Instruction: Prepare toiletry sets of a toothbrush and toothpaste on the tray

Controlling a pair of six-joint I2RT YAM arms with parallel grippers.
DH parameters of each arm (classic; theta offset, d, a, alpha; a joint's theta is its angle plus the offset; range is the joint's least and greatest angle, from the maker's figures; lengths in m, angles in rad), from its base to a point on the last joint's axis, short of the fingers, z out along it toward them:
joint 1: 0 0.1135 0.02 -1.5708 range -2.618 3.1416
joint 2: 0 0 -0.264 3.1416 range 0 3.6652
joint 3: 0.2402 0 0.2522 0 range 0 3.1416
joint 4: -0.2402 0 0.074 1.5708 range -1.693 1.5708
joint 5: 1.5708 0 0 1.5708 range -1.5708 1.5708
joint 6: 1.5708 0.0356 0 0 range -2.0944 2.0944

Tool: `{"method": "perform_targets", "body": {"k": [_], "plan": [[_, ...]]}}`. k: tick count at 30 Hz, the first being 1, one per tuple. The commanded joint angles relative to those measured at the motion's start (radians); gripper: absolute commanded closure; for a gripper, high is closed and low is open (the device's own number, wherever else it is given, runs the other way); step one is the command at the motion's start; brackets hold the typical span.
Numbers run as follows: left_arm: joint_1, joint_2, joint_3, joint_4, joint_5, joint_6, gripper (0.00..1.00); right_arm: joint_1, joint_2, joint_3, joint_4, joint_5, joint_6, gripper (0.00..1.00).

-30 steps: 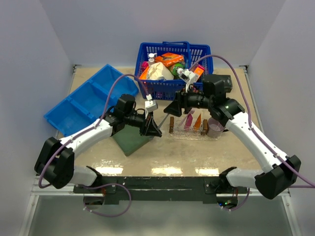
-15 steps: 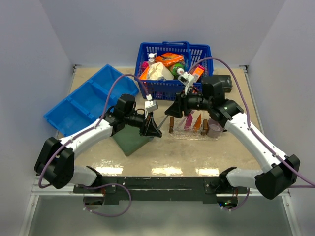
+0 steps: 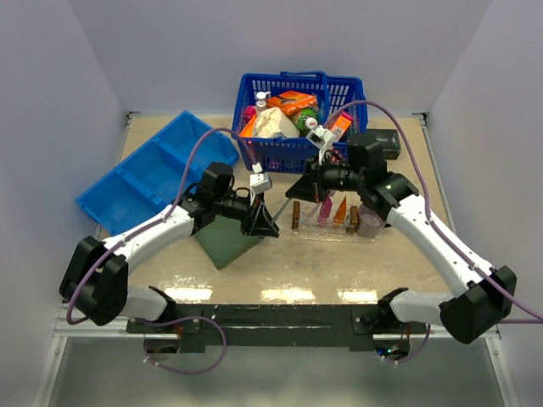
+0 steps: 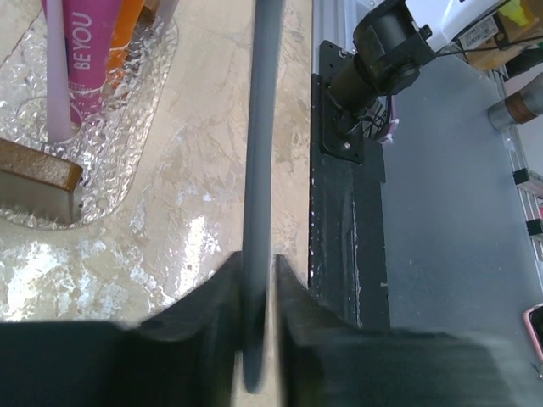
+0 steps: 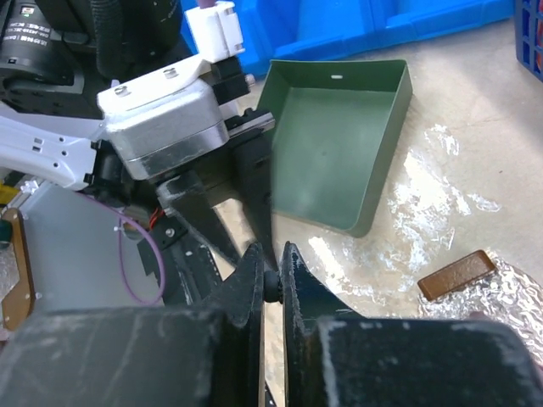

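Observation:
A long grey toothbrush [image 4: 259, 136] spans the gap between my two grippers above the table. My left gripper [image 4: 256, 270] is opening around one end of it, next to the dark green tray [image 3: 222, 244]. My right gripper [image 5: 271, 261] is shut on the other, dark end [image 5: 271, 287], just left of the clear tray [image 3: 336, 231]. On that tray lie a pink toothpaste tube [image 4: 85, 51], an orange one [image 4: 129, 15] and a pale pink toothbrush [image 4: 58, 85]. Brown wooden blocks show at the tray's left and right ends.
A purple mug [image 3: 371, 220] stands at the clear tray's right end. A blue basket [image 3: 297, 127] full of packets sits at the back, a blue divided bin [image 3: 148, 174] at the left. The green tray [image 5: 339, 153] lies under the left arm.
My right gripper has gone from open to shut on the free end of the grey toothbrush. The left gripper has begun to open and stayed in place.

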Motion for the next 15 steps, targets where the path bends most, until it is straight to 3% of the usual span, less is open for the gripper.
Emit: {"method": "perform_targets", "body": {"k": [1, 3, 7, 9, 15], "plan": [[0.003, -0.021, 0.014, 0.007, -0.029, 0.007, 0.52, -0.003, -0.040, -0.006, 0.057, -0.004, 0.001, 1.00], [0.004, -0.034, 0.012, 0.008, -0.046, 0.007, 0.31, -0.003, -0.062, -0.024, 0.086, 0.030, 0.027, 1.00], [0.008, -0.090, 0.003, 0.028, -0.171, 0.001, 0.21, -0.014, -0.086, -0.010, 0.034, 0.117, 0.014, 1.00], [0.027, -0.122, -0.018, 0.053, -0.224, -0.021, 0.05, -0.041, -0.089, -0.009, 0.016, 0.139, 0.009, 1.00], [0.121, -0.260, -0.076, 0.154, -0.408, -0.076, 0.03, -0.150, -0.142, 0.008, -0.071, 0.247, -0.005, 1.00]]}}
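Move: The grey toothbrush spans both grippers: its middle is about 3 cm ahead, 2 cm right and 5 cm above the left hand, and 3 cm back, 2 cm left and 5 cm below the right hand. The clear tray with the toothpaste lies roughly 10 cm ahead, 10 cm right and 26 cm below the right hand. From that hand, the mug sits about 11 cm ahead and 24 cm right, the empty green box 7 cm ahead and 19 cm left. The grey toothbrush's lower end comes free as the left fingers, nearly shut on it, spread wide; the left hand then backs off forward, left and up, turning counter-clockwise some 20 degrees. The right hand, already closed on the upper part, keeps its grip and carries the brush about 5 cm right and a little forward towards the clear tray, turning slightly clockwise. ##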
